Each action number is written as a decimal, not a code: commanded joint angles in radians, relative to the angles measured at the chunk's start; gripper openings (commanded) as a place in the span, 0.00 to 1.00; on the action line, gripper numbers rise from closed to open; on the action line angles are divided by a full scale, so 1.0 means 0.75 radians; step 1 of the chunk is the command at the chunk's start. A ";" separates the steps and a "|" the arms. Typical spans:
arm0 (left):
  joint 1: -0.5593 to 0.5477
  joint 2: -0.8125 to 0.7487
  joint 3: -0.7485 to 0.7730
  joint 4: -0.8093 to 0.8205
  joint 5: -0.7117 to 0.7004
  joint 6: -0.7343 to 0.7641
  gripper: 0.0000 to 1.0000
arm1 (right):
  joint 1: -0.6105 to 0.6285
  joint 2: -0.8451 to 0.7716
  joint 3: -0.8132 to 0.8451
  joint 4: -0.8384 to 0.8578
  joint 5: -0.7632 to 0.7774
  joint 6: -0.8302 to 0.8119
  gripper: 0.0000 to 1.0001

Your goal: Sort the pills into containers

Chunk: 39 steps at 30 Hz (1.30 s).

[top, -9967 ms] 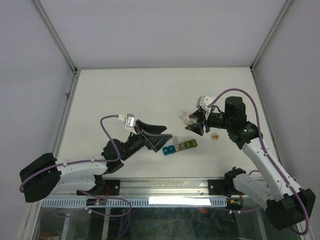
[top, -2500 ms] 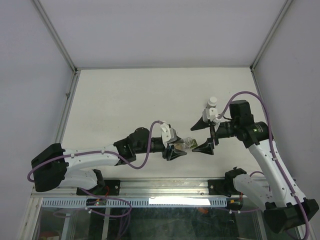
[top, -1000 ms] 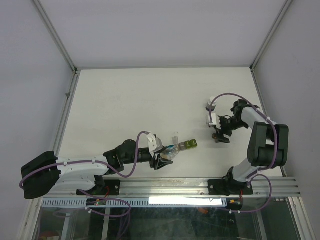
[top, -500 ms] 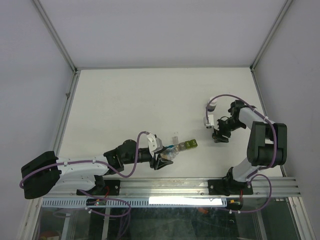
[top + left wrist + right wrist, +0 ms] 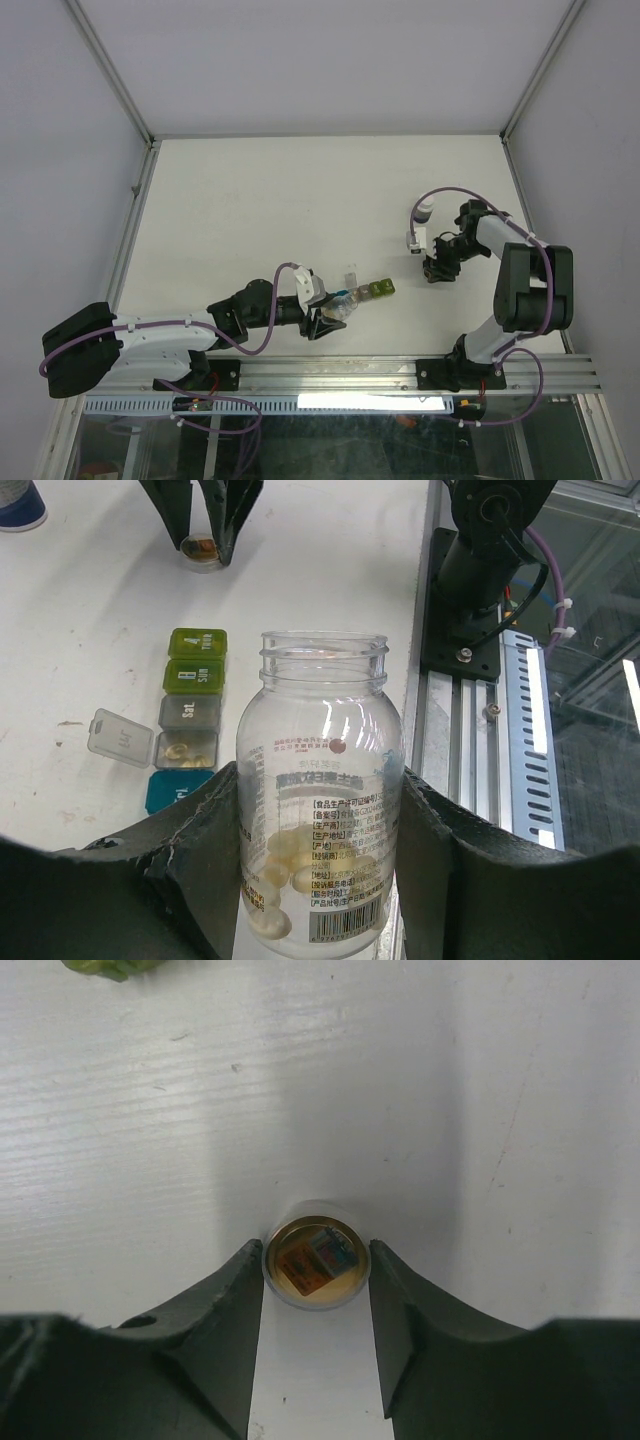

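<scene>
My left gripper (image 5: 318,785) is shut on a clear, uncapped pill bottle (image 5: 322,780) holding several pale yellow pills (image 5: 285,865); it is tipped toward the containers (image 5: 365,292). The containers (image 5: 190,715) are a strip running yellow-green to blue. One compartment (image 5: 185,748) is open with yellow pills in it, its lid (image 5: 120,737) flipped out. To the right, my right gripper (image 5: 316,1260) points down at the table. Its fingers (image 5: 235,1300) press both sides of a small round cap (image 5: 316,1265) with an orange-and-blue label. From above, the right gripper (image 5: 437,270) hides the cap.
A blue-and-white object (image 5: 15,500) sits at the far corner of the left wrist view. The metal rail and arm base (image 5: 480,600) run along the table's near edge. The yellow-green end of the strip (image 5: 105,966) shows at the top of the right wrist view.
My right gripper's jaws have narrowed onto the round cap, and its wrist has moved well down and across. The left arm and its bottle have moved down.
</scene>
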 commanded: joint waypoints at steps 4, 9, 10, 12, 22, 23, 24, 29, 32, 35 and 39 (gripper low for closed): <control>0.009 -0.045 0.022 0.100 0.079 -0.058 0.00 | 0.037 -0.184 0.066 -0.178 -0.229 0.143 0.30; 0.009 -0.029 0.025 0.150 0.109 -0.054 0.00 | 0.194 -0.401 0.119 -0.288 -0.490 0.328 0.25; 0.009 -0.023 0.029 0.160 0.115 -0.051 0.00 | 0.236 -0.440 0.127 -0.287 -0.531 0.385 0.25; 0.009 -0.014 0.035 0.167 0.133 -0.043 0.00 | 0.320 -0.513 0.150 -0.288 -0.613 0.481 0.25; 0.010 -0.019 0.056 0.225 0.174 -0.021 0.00 | 0.636 -0.658 0.240 -0.169 -0.938 0.892 0.24; 0.009 -0.017 0.064 0.225 0.176 -0.022 0.00 | 0.664 -0.674 0.232 -0.126 -0.934 0.940 0.24; 0.010 -0.013 0.070 0.225 0.177 -0.022 0.00 | 0.687 -0.684 0.224 -0.080 -0.925 0.986 0.24; 0.010 0.003 0.080 0.250 0.171 -0.040 0.00 | 0.741 -0.715 0.169 0.011 -0.938 1.063 0.24; 0.009 0.017 0.082 0.262 0.174 -0.048 0.00 | 0.759 -0.719 0.154 0.026 -0.926 1.073 0.23; 0.009 0.027 0.087 0.275 0.178 -0.057 0.00 | 0.783 -0.709 0.134 0.050 -0.911 1.087 0.24; 0.009 0.029 0.087 0.277 0.170 -0.065 0.00 | 0.822 -0.704 0.118 0.052 -0.883 1.080 0.24</control>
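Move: The jar, mouth pointing right, is already in the left hand and lies about 26 cm left, 14 cm back and 12 cm above the right hand, whose fingers already hold the cap on the table. The pill box is some 17 cm left of the right hand and 5 cm back, the white bottle about 16 cm straight ahead. From the left hand, the cap is roughly 14 cm ahead, 27 cm right and 11 cm below; the pill box 9 cm ahead, 10 cm right, equally low. The cap, still pinched between the right fingertips, comes off the table and is carried up, left and back by some 30 cm to the jar's mouth, fast at first and easing at the end, while the wrist swings about 45 degrees from steeply down to nearly level, pointing left. The left hand keeps its grip on the jar and lifts it about 4 cm, edging right to meet the cap. ##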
